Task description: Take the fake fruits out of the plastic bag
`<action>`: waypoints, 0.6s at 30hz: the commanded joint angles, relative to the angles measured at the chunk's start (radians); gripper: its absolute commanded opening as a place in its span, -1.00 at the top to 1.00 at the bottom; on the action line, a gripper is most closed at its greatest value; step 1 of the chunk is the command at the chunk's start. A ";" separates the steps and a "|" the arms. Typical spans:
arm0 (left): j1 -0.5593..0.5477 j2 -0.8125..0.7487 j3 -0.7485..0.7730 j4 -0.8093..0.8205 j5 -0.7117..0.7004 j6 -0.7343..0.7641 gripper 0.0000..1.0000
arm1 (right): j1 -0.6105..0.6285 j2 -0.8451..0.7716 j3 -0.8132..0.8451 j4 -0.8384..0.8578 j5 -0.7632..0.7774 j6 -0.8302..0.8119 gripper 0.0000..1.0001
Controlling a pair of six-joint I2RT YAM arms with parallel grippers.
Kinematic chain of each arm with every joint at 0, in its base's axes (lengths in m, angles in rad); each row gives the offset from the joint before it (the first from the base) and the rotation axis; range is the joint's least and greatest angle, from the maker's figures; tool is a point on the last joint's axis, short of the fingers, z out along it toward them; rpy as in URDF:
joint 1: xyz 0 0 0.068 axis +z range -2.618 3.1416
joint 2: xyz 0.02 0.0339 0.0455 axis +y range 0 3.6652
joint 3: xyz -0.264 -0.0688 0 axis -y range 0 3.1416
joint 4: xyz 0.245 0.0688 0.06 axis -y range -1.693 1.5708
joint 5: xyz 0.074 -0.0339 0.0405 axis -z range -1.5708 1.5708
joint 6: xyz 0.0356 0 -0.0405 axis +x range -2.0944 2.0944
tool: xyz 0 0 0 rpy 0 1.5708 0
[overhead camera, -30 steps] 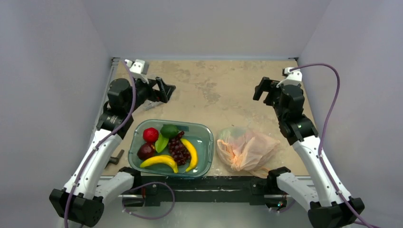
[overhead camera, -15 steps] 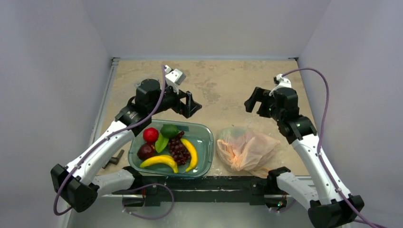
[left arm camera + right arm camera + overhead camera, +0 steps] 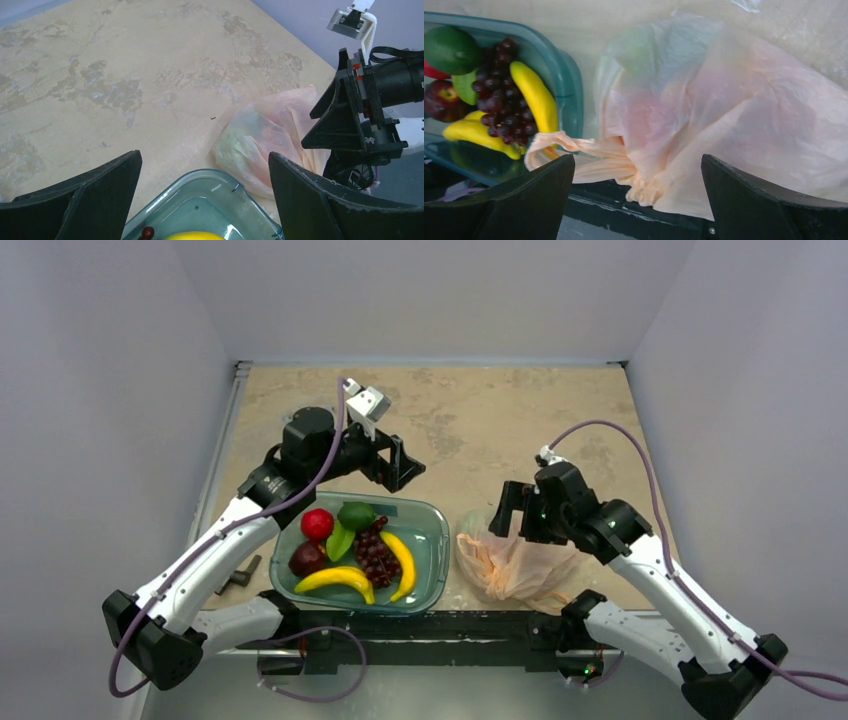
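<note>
The peach-pink plastic bag (image 3: 520,562) lies crumpled on the table near the front edge, to the right of the tray; it also shows in the left wrist view as the plastic bag (image 3: 265,132) and in the right wrist view as the plastic bag (image 3: 714,110). The fake fruits inside it show only as faint red and green tints through the film. My right gripper (image 3: 516,514) hovers just above the bag's far left part, open and holding nothing; its knotted handles lie under the right gripper (image 3: 638,160). Over the tray's far edge hangs my left gripper (image 3: 404,462), open and holding nothing.
A clear teal tray (image 3: 432,530) left of the bag holds two bananas (image 3: 402,562), a grape bunch (image 3: 374,550), a red ball (image 3: 317,524), a green ball (image 3: 356,515) and a dark red fruit. A small dark tool (image 3: 240,573) lies at the table's left edge. A black rail (image 3: 440,625) runs along the front.
My right arm has swung down and toward the front, from the far right to just above the bag. The left arm came from the far left to the tray's back edge, then held still.
</note>
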 commanded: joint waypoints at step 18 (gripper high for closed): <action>-0.112 0.003 0.053 -0.025 0.078 0.115 -1.00 | 0.098 0.048 -0.198 -0.064 0.177 0.131 -0.33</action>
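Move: The plastic bag lies low beneath the right hand, its middle about 4 cm back, 1 cm to the right and some 13 cm down. The fruit tray's middle is roughly 33 cm to the right hand's left and 3 cm back; in the tray, the near-upright banana is about 25 cm left and 5 cm back, the grapes 29 cm left and 4 cm back. From the left hand the bag is some 26 cm right, 12 cm back and 26 cm down. The bag's near, right-hand part is what the right hand comes down to: it slants back, right and down, then sinks almost straight, about 8 cm lower in all, wrist tipping some 20 degrees steeper and fingers closing by about a quarter around the loose plastic, contact not clear. The open left hand eases about 4 cm back and right, turning 10 degrees clockwise. ##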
